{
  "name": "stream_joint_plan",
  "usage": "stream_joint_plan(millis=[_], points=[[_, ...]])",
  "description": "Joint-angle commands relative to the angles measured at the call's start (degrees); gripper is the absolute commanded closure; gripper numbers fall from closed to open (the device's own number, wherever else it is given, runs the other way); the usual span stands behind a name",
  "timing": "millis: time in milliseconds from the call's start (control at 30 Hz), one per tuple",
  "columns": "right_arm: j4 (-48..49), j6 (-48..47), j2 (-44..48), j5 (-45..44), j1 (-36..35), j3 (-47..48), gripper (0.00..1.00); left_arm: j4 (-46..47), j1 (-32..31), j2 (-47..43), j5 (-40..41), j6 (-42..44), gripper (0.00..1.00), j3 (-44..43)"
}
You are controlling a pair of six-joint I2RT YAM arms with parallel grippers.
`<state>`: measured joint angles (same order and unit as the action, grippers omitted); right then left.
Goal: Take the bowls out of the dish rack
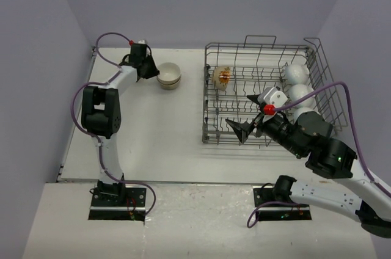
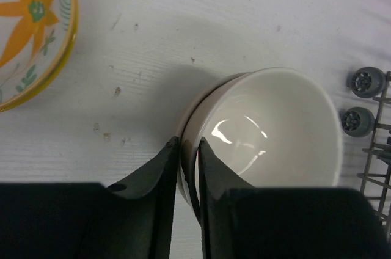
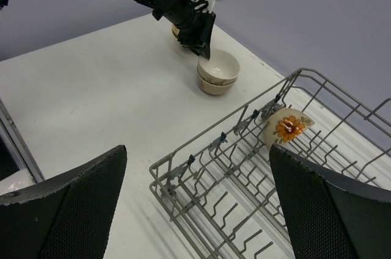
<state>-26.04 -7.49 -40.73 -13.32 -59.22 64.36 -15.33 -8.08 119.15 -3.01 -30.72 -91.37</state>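
Two white bowls (image 1: 169,76) sit stacked on the table left of the dish rack (image 1: 211,106). My left gripper (image 2: 188,142) straddles the top bowl's (image 2: 275,131) rim, one finger inside and one outside, pressed close on it. A yellow-rimmed floral bowl (image 2: 30,27) lies beside it. In the rack, a cream bowl with an orange flower (image 3: 287,127) stands on edge at the back left, and three white bowls (image 1: 299,94) line the right side. My right gripper (image 3: 197,149) hangs wide open over the rack's near left part, holding nothing.
The rack's wheels (image 2: 366,82) and wires stand just right of the stacked bowls. Purple walls close in the table at the back and on both sides. The right arm (image 1: 317,140) reaches over the rack's near right corner.
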Motion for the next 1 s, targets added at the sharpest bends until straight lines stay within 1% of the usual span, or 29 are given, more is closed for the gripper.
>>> stream_joint_plan(millis=[0, 33, 67, 167, 300, 333, 367, 400, 433, 467, 500, 533, 567, 600, 633, 667, 700, 733, 767, 800, 833, 867, 900, 933, 967], points=[[2.6, 0.0, 0.3, 0.8, 0.0, -0.1, 0.01, 3.7, -0.3, -1.6, -1.2, -0.1, 0.77, -2.9], [2.6, 0.0, 0.2, 0.8, 0.0, -0.1, 0.01, 3.6, -0.3, -1.6, -1.3, -0.1, 0.75, -3.1], [2.6, 0.0, 0.3, 0.8, 0.0, -0.1, 0.01, 3.6, -0.4, -1.8, -1.3, -0.1, 0.68, -3.1], [2.7, -0.1, 0.4, 0.8, 0.0, -0.2, 0.01, 3.0, -0.6, -2.3, -1.2, 0.0, 0.62, -3.2], [2.9, 0.1, -0.4, -1.3, 0.0, -0.6, 0.01, 2.3, -0.8, -3.7, 0.0, -0.1, 0.61, -2.9], [2.8, 1.1, -0.9, -4.5, 0.2, -0.6, 0.01, 1.5, -0.8, -4.0, 0.5, -0.2, 0.61, -3.1], [2.9, 2.0, -2.5, -5.2, 0.9, -0.6, 0.01, 0.9, -0.9, -4.8, 0.9, -0.3, 0.61, -3.2], [2.9, 3.3, -3.4, -4.8, 4.5, -0.2, 0.01, -0.2, -1.1, -5.2, 2.0, -0.3, 0.61, -3.5], [2.8, 5.2, -4.2, -3.3, 7.2, 0.1, 0.01, -1.1, -1.2, -5.4, 2.6, -0.3, 0.60, -3.7], [2.8, 9.7, -5.0, 3.0, 10.6, 0.2, 0.01, -2.0, -1.5, -6.1, 2.9, -0.1, 0.56, -4.0], [2.8, 11.5, -6.8, 6.6, 17.1, 0.2, 0.01, -2.6, -1.6, -6.6, 4.6, -0.1, 0.47, -4.1], [2.9, 14.7, -8.1, 9.5, 19.9, 0.4, 0.01, -3.8, -1.6, -7.6, 5.7, -0.2, 0.33, -3.9], [3.0, 15.7, -9.5, 14.1, 22.4, 0.5, 0.01, -4.1, -1.6, -8.2, 6.2, -0.3, 0.26, -3.6], [3.1, 16.5, -12.8, 16.5, 25.7, 1.1, 0.01, -4.9, -1.6, -8.9, 7.0, -0.5, 0.20, -2.9], [3.5, 18.4, -14.4, 18.1, 27.0, 1.4, 0.01, -5.7, -1.6, -10.2, 7.7, -0.7, 0.16, -2.9], [4.0, 19.3, -16.3, 19.7, 28.7, 1.8, 0.01, -6.4, -1.6, -10.8, 8.3, -0.9, 0.14, -2.8], [5.3, 20.4, -20.0, 24.6, 32.5, 2.6, 0.01, -7.2, -1.6, -11.7, 9.2, -1.2, 0.13, -2.6], [6.6, 23.3, -21.9, 28.0, 34.8, 2.8, 0.01, -8.7, -1.6, -14.0, 9.8, -1.8, 0.05, -2.1], [9.4, 25.0, -24.0, 31.1, 37.2, 3.0, 0.01, -9.0, -1.6, -15.8, 10.1, -2.1, 0.00, -1.4], [11.1, 26.3, -26.1, 36.6, 41.2, 3.3, 0.01, -9.1, -1.6, -17.9, 10.1, -2.2, 0.00, 1.0], [12.2, 28.5, -30.5, 38.0, 42.8, 3.8, 0.01, -9.1, -1.6, -22.7, 9.7, -2.4, 0.00, 2.5], [13.0, 29.2, -32.5, 38.8, 44.2, 4.5, 0.01, -9.0, -1.6, -25.4, 9.2, -2.4, 0.00, 4.0], [14.5, 29.6, -34.6, 40.8, 46.2, 5.7, 0.01, -8.9, -1.6, -28.5, 7.3, -2.5, 0.00, 7.7], [15.6, 30.0, -38.2, 42.3, 47.0, 6.2, 0.01, -8.7, -1.7, -35.0, 6.2, -2.6, 0.00, 10.0], [16.5, 30.3, -39.9, 43.7, 47.6, 6.9, 0.01, -8.2, -1.9, -38.3, 4.7, -2.6, 0.00, 12.2]])
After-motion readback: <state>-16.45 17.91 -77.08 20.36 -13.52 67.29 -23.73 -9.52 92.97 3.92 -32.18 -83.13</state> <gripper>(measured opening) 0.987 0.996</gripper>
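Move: The upper white bowl, its left rim still between the left fingers, has its middle about 6 cm right, 1 cm ahead and 2 cm below; the lower white bowl is beneath, about 5 cm right, 1 cm ahead, 5 cm down. The patterned bowls stand some 14 cm left and 4 cm ahead. From the right hand, the flowered bowl in the rack lies roughly 33 cm ahead, 3 cm right and 29 cm down; the upper white bowl is 37 cm ahead, 26 cm left. The upper white bowl's rim is let go as the left fingers spread wide; that hand nudges barely forward and right, then rises about 14 cm and backs off 7 cm. Towards the flowered bowl, the open right hand waits, then sweeps some 20 cm forward and 14 cm down, tipping its fingers down about 40 degrees and swinging them clockwise, touching no bowl. ##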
